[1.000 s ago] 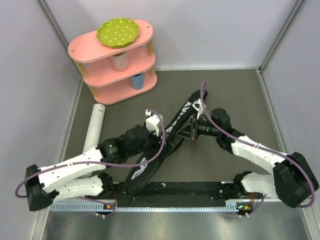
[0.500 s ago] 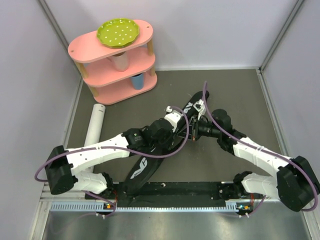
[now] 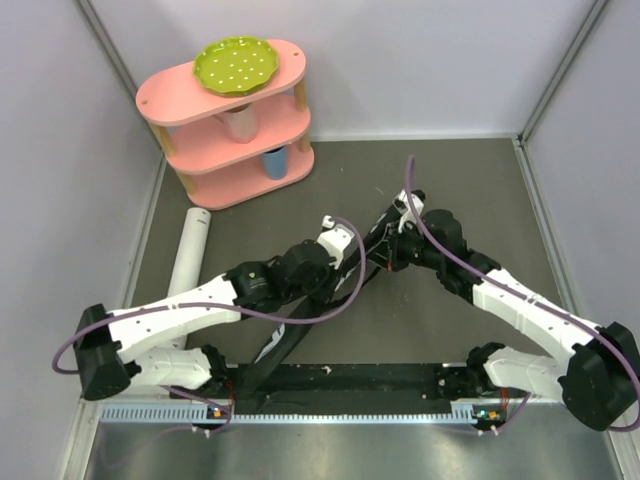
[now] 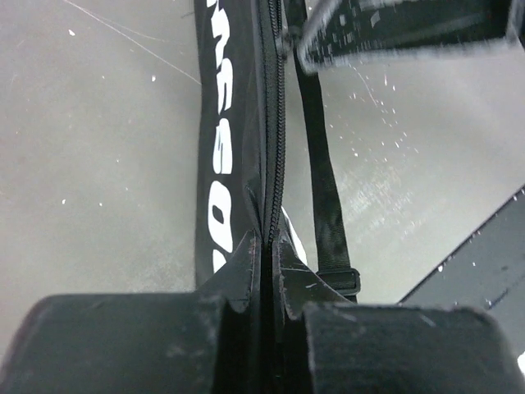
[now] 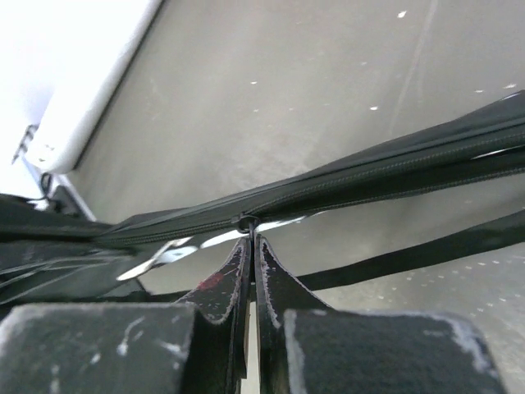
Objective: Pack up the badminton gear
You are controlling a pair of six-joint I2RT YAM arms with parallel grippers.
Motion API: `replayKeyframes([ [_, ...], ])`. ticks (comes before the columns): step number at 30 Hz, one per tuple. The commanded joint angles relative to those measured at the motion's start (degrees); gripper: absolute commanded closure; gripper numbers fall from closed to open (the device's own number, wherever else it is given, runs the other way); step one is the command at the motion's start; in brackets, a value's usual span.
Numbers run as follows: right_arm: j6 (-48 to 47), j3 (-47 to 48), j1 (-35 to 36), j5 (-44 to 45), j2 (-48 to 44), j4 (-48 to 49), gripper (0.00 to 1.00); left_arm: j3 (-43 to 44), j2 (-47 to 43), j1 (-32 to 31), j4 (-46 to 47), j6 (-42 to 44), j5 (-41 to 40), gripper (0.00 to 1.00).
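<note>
The black racket-shaped bag [image 3: 285,335] lies diagonally across the mat, lettered side up. In the left wrist view its white lettering [image 4: 221,148] and zipper seam [image 4: 275,107] run away from me. My left gripper [image 3: 347,252] [image 4: 269,240] is shut on the bag's zipper edge near the bag's middle. My right gripper [image 3: 388,250] [image 5: 250,240] is shut on the small zipper pull [image 5: 246,222], just right of the left gripper. The long white tube [image 3: 188,250] lies on the mat at the left. Rackets and shuttlecocks are not in view.
The pink three-tier shelf [image 3: 175,100] stands at the back left with the green dotted plate [image 3: 235,63] on top and cups on its lower tiers. The bag's black strap [image 4: 324,189] trails on the mat. Grey walls [image 3: 60,150] close in both sides.
My left arm swung right from beside the tube and closed on the bag's zipper edge. My right gripper shifted slightly up along the bag. The bag's lower part looks narrower.
</note>
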Motion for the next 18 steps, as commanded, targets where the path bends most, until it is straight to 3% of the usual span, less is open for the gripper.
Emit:
replayKeyframes([
  [1,-5.7,4.8,-0.1,11.5,-0.5,-6.0,1.0,-2.3,-7.7,0.4,-0.4,2.2,3.0,1.0],
  [9,-6.9,8.4,-4.2,17.0,3.2,-8.4,1.0,-7.4,-18.8,0.4,-1.7,2.1,1.4,1.0],
  [18,-9.0,11.5,-11.8,21.0,9.3,-9.9,1.0,-9.3,-23.8,0.5,-4.2,2.5,2.2,1.0],
])
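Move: The right fingers already pinch the badminton bag's zipper pull; the bag's narrow far end lies about 15 cm ahead, 11 cm to the right and some 5 cm lower. The left hand already grips the zipped edge; from it the zipper pull is roughly 7 cm ahead, 10 cm to the right, about level. The bag's wide near end lies some 24 cm back, 18 cm left and 12 cm below the left hand. Keeping its pinch on the zipper pull, the right hand draws it along the zip, forward and right about 11 cm towards the narrow end, gaining speed, sinking some 2 cm late on and swinging about 20 degrees clockwise. The left hand keeps hold of the edge and hauls the opposite way, left and back some 7 cm and slightly up. ##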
